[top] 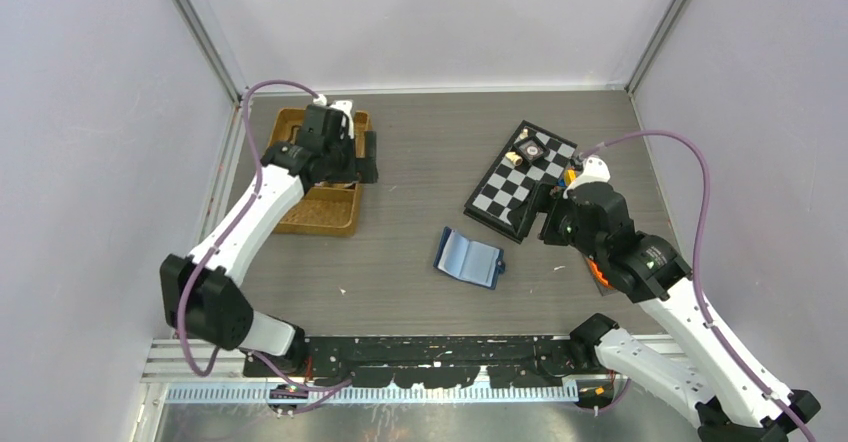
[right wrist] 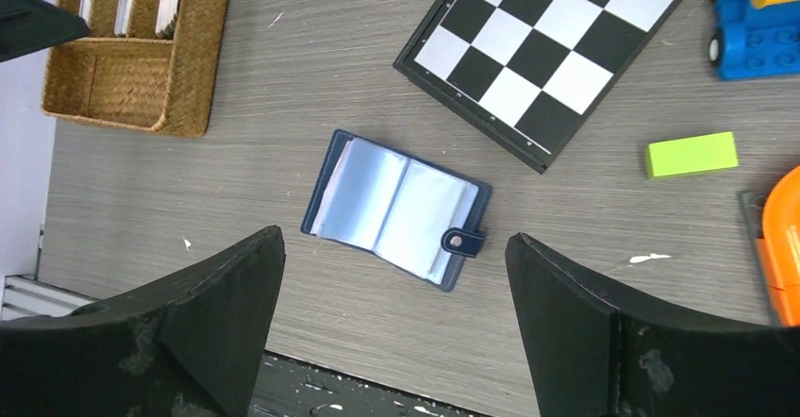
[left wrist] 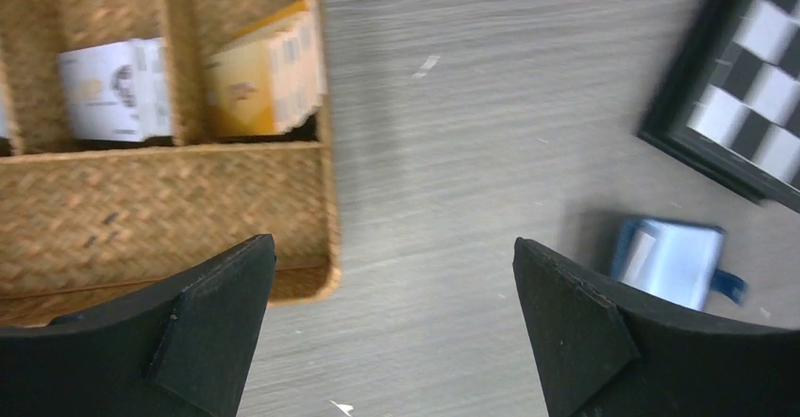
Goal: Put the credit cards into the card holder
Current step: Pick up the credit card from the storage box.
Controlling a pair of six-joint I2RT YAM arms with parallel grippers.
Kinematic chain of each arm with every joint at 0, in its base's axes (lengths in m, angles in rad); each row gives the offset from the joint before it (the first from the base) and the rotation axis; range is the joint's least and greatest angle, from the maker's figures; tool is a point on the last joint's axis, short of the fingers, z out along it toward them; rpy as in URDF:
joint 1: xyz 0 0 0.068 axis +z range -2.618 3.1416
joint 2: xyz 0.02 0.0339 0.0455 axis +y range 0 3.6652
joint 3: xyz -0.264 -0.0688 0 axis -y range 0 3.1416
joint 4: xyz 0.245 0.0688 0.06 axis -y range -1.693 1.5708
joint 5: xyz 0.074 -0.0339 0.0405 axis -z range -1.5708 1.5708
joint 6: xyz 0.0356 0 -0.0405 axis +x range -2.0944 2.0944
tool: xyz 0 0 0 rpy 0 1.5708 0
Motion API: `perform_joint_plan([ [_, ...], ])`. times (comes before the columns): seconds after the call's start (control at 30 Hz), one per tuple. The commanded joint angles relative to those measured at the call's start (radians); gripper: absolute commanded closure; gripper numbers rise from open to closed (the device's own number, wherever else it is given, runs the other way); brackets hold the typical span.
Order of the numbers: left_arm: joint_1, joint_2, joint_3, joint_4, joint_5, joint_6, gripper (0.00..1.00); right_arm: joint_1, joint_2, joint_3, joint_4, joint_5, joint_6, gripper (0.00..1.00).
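Note:
The card holder (top: pixel 468 258) lies open on the table, navy outside with light blue pockets and its snap tab out to one side; it also shows as card holder (right wrist: pixel 396 208) and card holder (left wrist: pixel 672 261). Credit cards stand in the wicker tray's compartments: a white card (left wrist: pixel 118 90) and an orange-tan stack (left wrist: pixel 269 70). My left gripper (left wrist: pixel 394 242) hangs open over the tray's right edge, nothing between its fingers. My right gripper (right wrist: pixel 394 236) is open and empty above the table, to the right of the holder. Both grippers are apart from the holder.
The brown wicker tray (top: pixel 300 217) sits at the left. A checkerboard (top: pixel 505 190) lies at the back right with small pieces on it. A blue toy car (right wrist: pixel 755 21), a green block (right wrist: pixel 691 154) and an orange object (right wrist: pixel 783 247) lie beside the right arm.

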State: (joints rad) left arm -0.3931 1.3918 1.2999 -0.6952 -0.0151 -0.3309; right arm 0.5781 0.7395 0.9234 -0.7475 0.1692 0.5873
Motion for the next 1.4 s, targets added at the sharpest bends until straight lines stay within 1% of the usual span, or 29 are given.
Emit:
perform_joint_plan([
  [0.0,0.057,0.118,0.065,-0.049,-0.039,0.081,0.00,-0.007,0.039,0.122,-0.095,0.042,-0.062,0.08],
  [0.2,0.076,0.251,0.110,0.012,0.010,0.067,0.00,-0.010,0.055,0.148,-0.114,0.021,-0.090,0.06],
  [0.27,0.076,0.283,0.115,0.046,0.038,0.061,0.00,-0.010,0.049,0.133,-0.102,0.013,-0.081,0.06],
  [0.37,0.076,0.326,0.135,0.076,0.043,0.048,0.00,-0.012,0.037,0.113,-0.085,-0.011,-0.052,0.06],
  [0.5,0.074,0.360,0.159,0.089,0.065,0.037,0.04,-0.011,0.018,0.091,-0.076,-0.021,-0.022,0.06],
  [0.7,0.073,0.373,0.142,0.101,0.023,0.055,0.06,-0.013,0.026,0.072,-0.073,-0.008,-0.015,0.07],
  [0.8,0.071,0.358,0.109,0.123,-0.040,0.081,0.07,-0.012,0.044,0.074,-0.072,-0.008,-0.015,0.07],
  [0.9,0.071,0.355,0.091,0.160,-0.034,0.112,0.05,-0.012,0.052,0.061,-0.061,-0.015,-0.010,0.07],
  [1.17,0.077,0.448,0.155,0.150,-0.070,0.142,0.05,-0.015,0.051,0.032,-0.046,-0.036,0.009,0.07],
  [1.37,0.089,0.493,0.171,0.160,-0.105,0.163,0.04,-0.014,0.060,0.028,-0.044,-0.040,0.004,0.07],
])
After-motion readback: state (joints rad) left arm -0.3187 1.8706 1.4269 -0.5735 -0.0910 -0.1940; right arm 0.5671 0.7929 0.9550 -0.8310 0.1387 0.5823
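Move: The yellow card stack in the storage box's right compartment stands about 8 cm ahead of the left hand, 3 cm to its left and some 17 cm below. The white card stack is about 9 cm to the left of it and level with it. The card holder lies open some 13 cm back and 22 cm to the right of the left hand, 20 cm below. From the right hand, the yellow stack is roughly 20 cm ahead, 40 cm left and 20 cm below. Down and forward, the empty left hand drops towards the yellow card stack in the storage box, fast at first, then eases forward almost level before sinking again: some 12 cm down and 8 cm forward in all. The wrist tips about 10 degrees further down and rolls its left side up about as much; the fingers stay wide open, closing in on the stack with no touch to be made out. ##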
